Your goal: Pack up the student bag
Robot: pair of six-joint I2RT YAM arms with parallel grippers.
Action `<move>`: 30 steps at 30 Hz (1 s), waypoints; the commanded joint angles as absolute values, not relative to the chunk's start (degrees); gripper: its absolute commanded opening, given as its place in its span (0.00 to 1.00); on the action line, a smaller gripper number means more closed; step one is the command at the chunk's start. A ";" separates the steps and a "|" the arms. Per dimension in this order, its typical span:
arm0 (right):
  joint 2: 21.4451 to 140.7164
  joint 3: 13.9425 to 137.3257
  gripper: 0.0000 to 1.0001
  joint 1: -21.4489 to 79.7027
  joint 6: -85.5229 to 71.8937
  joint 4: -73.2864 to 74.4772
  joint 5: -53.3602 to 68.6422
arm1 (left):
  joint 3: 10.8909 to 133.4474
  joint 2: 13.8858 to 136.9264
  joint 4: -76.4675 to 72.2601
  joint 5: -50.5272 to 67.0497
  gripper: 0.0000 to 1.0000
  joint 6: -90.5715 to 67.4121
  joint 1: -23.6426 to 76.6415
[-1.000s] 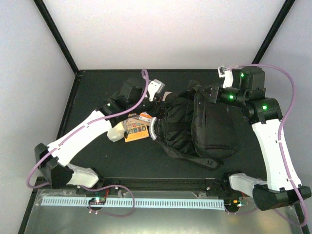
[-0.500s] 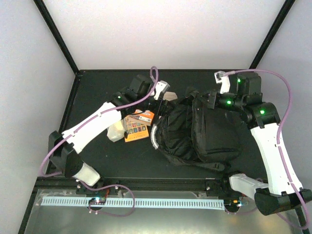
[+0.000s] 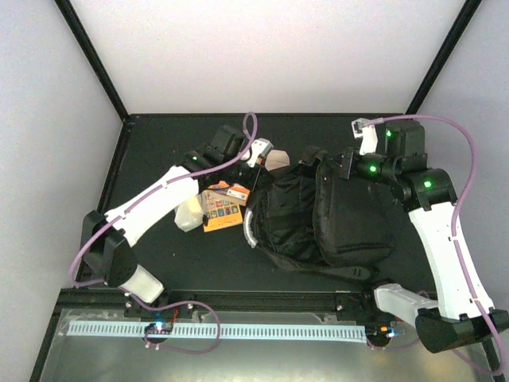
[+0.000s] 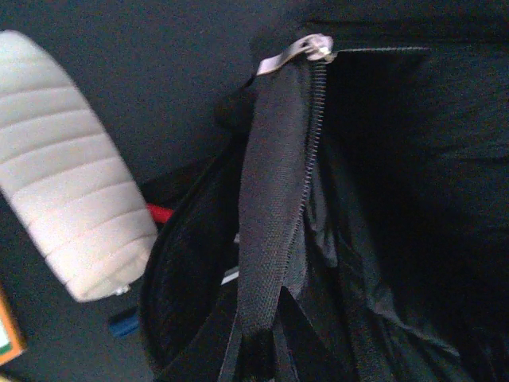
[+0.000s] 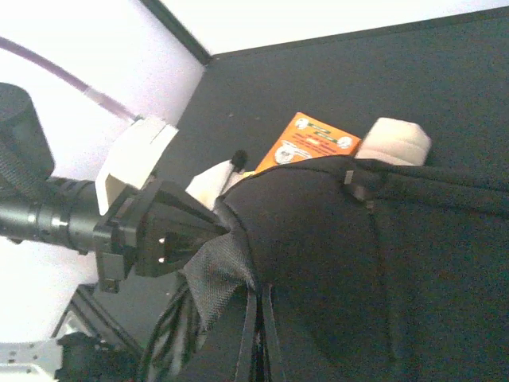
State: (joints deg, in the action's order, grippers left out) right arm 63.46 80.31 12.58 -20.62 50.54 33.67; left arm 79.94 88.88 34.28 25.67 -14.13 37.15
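The student bag (image 3: 322, 215), black and bulky, lies mid-table with its main compartment gaping. My left gripper (image 3: 266, 169) sits at the bag's far left rim. In the left wrist view it (image 4: 258, 354) is shut on the woven strip (image 4: 274, 199) beside the zipper teeth. The metal zipper pull (image 4: 306, 49) shows at the top of that view. My right gripper (image 3: 329, 163) is at the bag's far edge. The right wrist view shows it (image 5: 258, 318) shut on a fold of bag fabric (image 5: 219, 274).
An orange box (image 3: 223, 208) and a small whitish pouch (image 3: 188, 215) lie left of the bag. The bag's pale ribbed handle (image 4: 71, 207) curves at its left side. Red (image 4: 159, 213) and blue (image 4: 123, 322) bits show under the rim. Black frame posts stand at the far corners.
The left gripper has gone from wide open to shut on the bag's zipper edge. The left arm reached further toward the bag's far rim. The bag shifted slightly; the right gripper kept its hold.
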 commanded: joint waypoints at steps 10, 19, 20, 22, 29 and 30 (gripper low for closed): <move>52.88 82.65 0.02 12.12 -22.78 54.77 -5.27 | 66.56 78.96 33.83 17.43 0.02 -18.08 33.02; 53.27 84.02 0.02 12.03 -22.58 52.72 -2.91 | 65.13 77.81 30.58 22.52 0.02 -19.00 32.86; 53.99 84.67 0.02 12.02 -22.22 52.90 -1.44 | 65.13 77.48 29.19 25.14 0.03 -19.53 32.87; 55.51 86.62 0.02 12.04 -22.25 53.53 -0.96 | 65.41 76.93 25.80 30.61 0.12 -20.68 32.84; 56.29 94.09 0.02 12.04 -20.75 56.23 -8.05 | 66.17 73.77 18.10 38.34 0.76 -24.51 32.78; 55.72 94.79 0.02 12.03 -20.48 56.78 -9.52 | 66.14 71.74 18.19 37.51 0.79 -24.27 32.59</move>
State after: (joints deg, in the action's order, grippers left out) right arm 58.02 89.49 12.97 -22.06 60.10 0.64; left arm 65.84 76.29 20.23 34.85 -22.98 33.36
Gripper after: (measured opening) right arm 0.038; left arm 0.733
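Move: Between the pads of both grippers the black bag's mouth edge is already pinched. The bag's middle lies roughly 14 cm right of the left hand, 8 cm back and 14 cm below. From that hand the pencil case is some 3 cm ahead, level sideways and 21 cm below, and the orange book 12 cm to its left, about 2 cm ahead. Counted from the right hand, the bag's middle is about 6 cm back, 4 cm left and 24 cm down. Pulling the bag's edges apart, the right hand keeps its pinch and swings about 8 cm right, turning some 25 degrees clockwise, then rises 4 cm while edging farther right. The left hand tugs 3 cm left with a small dip, eases back, then opens wide, lets go of the edge and lifts, fingers tipping up. ##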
